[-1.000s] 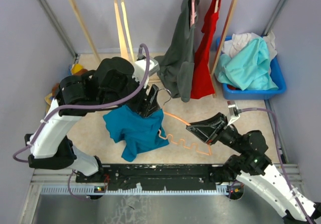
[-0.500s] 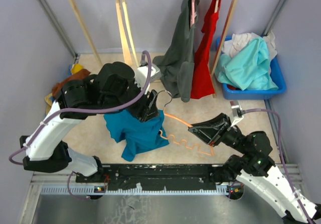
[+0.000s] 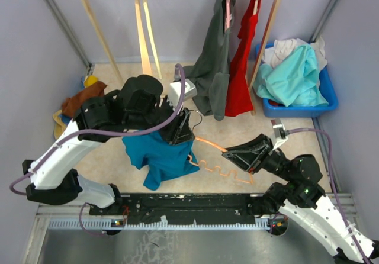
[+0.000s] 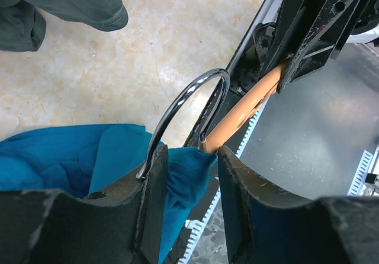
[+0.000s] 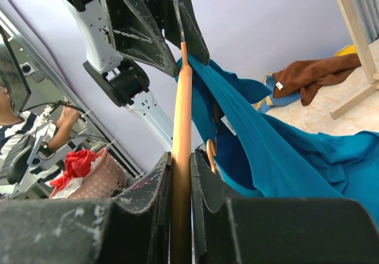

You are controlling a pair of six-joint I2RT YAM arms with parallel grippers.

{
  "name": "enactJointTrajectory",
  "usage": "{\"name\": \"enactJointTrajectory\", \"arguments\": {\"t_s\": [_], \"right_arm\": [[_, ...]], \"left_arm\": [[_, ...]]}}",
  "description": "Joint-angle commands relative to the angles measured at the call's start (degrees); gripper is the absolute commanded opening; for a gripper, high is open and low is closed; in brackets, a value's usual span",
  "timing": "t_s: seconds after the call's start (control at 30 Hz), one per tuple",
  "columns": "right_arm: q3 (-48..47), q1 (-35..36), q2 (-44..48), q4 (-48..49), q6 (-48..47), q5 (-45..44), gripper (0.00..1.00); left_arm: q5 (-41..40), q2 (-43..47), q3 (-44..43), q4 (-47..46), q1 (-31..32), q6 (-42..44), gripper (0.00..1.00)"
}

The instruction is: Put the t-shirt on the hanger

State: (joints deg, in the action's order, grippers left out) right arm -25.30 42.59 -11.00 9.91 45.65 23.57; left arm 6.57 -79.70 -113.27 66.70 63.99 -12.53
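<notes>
The teal-blue t-shirt (image 3: 160, 154) hangs bunched from the orange hanger at my left gripper (image 3: 180, 135), its lower part on the floor. In the left wrist view the left gripper (image 4: 192, 157) is still partly open around a fold of the t-shirt (image 4: 71, 157), right beside the silver hook (image 4: 183, 98) of the orange hanger (image 4: 243, 107). My right gripper (image 3: 228, 154) is shut on the hanger's (image 3: 222, 169) orange arm and holds it tilted; the wavy bar hangs below. In the right wrist view the right gripper (image 5: 180, 157) clamps the hanger (image 5: 182, 98), whose far end goes into the t-shirt (image 5: 278, 157).
A wooden rack (image 3: 98, 24) stands at the back with a dark grey shirt (image 3: 210, 77), a red garment (image 3: 240, 68) and cream hangers (image 3: 142, 21). A blue bin (image 3: 328, 95) with an aqua garment (image 3: 293, 77) is at the right. Brown cloth (image 3: 80, 101) lies at the left.
My left arm has moved right and slightly toward the front, closer to the hanger's hook. My right gripper has shifted a little with the hanger still in it.
</notes>
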Motion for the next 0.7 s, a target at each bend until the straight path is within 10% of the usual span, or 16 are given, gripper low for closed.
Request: {"name": "enactJointTrajectory", "arguments": {"t_s": [0.0,0.23,0.57,0.67], "right_arm": [[-3.9,-0.4,-0.3,9.5,1.1,-1.9,0.00],[-3.7,-0.4,-0.9,10.2,1.1,-2.1,0.00],[-2.9,-0.5,-1.9,12.0,1.4,-2.0,0.00],[-2.8,-0.4,-2.0,12.1,1.4,-2.0,0.00]], "left_arm": [[5.2,0.1,1.4,-3.5,0.3,0.0,0.44],[6.3,-0.4,2.2,-4.0,0.3,-0.6,0.27],[6.8,-0.4,3.8,-5.5,0.3,-1.2,0.32],[7.0,-0.5,4.0,-5.8,0.3,-1.2,0.09]]}}
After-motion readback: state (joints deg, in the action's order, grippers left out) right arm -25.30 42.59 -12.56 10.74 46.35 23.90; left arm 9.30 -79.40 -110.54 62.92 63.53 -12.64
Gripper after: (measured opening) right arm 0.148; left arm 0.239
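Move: Between the left hand's open fingers lies the hanger's neck with the t-shirt's collar edge, about 1 cm to the hand's right, 1 cm below and level with it. The bulk of the t-shirt hangs some 8 cm to the left hand's left, level fore and aft, 18 cm lower; the dark green garment is roughly 25 cm ahead and 10 cm right. From the right hand, holding the hanger's bar, that neck is about 11 cm left, 4 cm ahead and 4 cm up. Closing from about half open, the left fingers pinch the t-shirt's collar edge and the hanger's neck beside the foot of the hook, while the left hand edges only about 1 cm to its right, towards the right hand. The right hand stays practically still and keeps its grip on the hanger's bar. ##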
